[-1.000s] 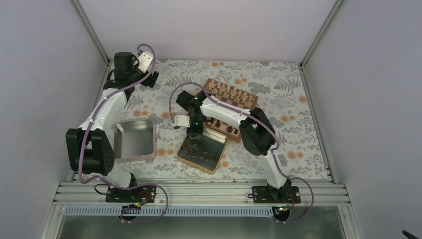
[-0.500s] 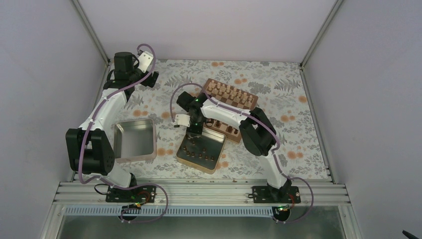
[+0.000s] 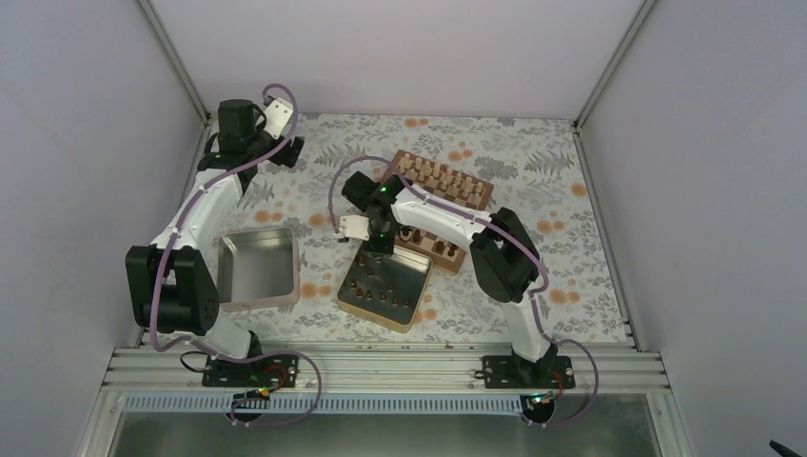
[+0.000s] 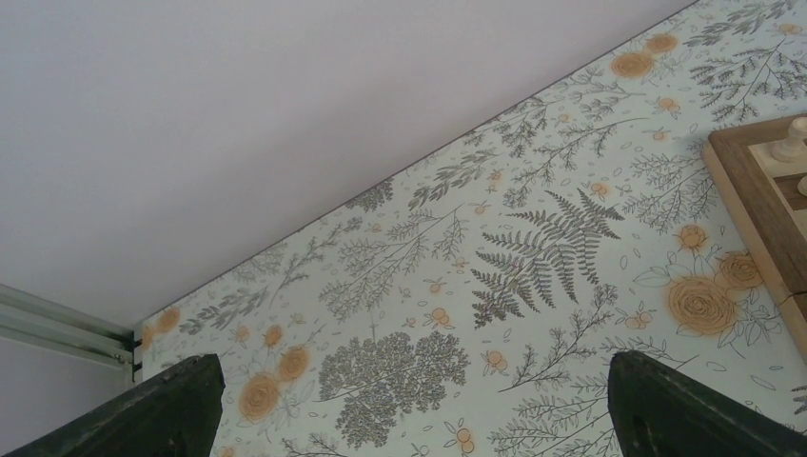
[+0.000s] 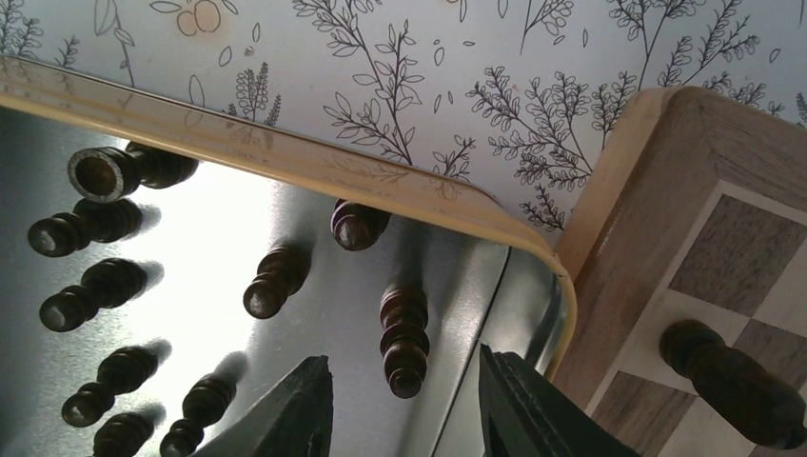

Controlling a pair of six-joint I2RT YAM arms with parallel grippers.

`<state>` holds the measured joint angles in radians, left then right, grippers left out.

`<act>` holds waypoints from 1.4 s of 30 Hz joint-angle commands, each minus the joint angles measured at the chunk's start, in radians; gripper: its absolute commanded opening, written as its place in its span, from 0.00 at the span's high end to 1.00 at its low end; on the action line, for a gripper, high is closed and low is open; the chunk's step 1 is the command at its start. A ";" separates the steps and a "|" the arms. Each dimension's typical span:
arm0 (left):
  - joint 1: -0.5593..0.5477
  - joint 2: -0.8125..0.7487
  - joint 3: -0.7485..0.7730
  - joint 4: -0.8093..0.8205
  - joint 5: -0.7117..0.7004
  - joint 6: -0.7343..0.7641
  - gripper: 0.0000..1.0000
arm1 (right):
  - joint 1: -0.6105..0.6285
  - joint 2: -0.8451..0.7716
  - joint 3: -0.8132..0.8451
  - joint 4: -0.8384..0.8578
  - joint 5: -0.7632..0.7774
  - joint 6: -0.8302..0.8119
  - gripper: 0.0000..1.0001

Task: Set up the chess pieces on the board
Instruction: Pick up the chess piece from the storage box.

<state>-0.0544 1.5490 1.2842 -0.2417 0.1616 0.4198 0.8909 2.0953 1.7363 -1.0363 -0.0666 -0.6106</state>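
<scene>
Several dark brown chess pieces (image 3: pixel 379 290) stand in a gold-rimmed metal tin (image 3: pixel 420 274) in front of the board (image 3: pixel 483 193). My right gripper (image 3: pixel 378 244) hangs over the tin's far edge, beside the board. In the right wrist view the right gripper (image 5: pixel 404 411) is open, its fingers on either side of one upright dark piece (image 5: pixel 404 341) without touching it. A dark piece (image 5: pixel 733 383) stands on the board (image 5: pixel 657 190) to the right. Near the back left wall my left gripper (image 3: pixel 290 150) is open over bare cloth; the wrist view shows the left gripper (image 4: pixel 414 419) holding nothing.
An empty metal tin (image 3: pixel 257 268) sits at the left front. Pale tan chessmen (image 3: pixel 438 177) fill the board's far rows, and a few dark pieces (image 3: pixel 433 246) stand along its near side. The board's corner (image 4: pixel 761 200) shows at the right of the left wrist view.
My right gripper has barely moved and is still over the tin's far edge by the board. The left arm has not moved.
</scene>
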 commanded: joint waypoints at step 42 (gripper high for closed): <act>0.002 -0.019 -0.004 0.016 0.022 0.007 0.00 | -0.010 0.033 0.019 -0.035 -0.001 -0.038 0.90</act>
<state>-0.0544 1.5490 1.2842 -0.2417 0.1661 0.4198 0.8883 2.1460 1.7241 -1.0466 -0.0570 -0.6529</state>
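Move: The dark chess piece standing in the storage box is about 3 cm below the right hand and 1 cm to its right, neither ahead nor back. From that piece, a rim pawn stands roughly 4 cm left and 1 cm back, another pawn 2 cm left and 3 cm back. The nearest dark board piece is some 6 cm ahead of the hand. From the left hand, the target lies around 21 cm back, 26 cm right and 22 cm below. Down into the storage box goes the right hand, sinking roughly 2.5 cm with a slight drift of 1 cm to its right, fingers pointing down and the wrist barely turning. It brings its part-open fingers around the upper part of the dark chess piece, then late in the descent closes them onto it, pinching it from both sides. ##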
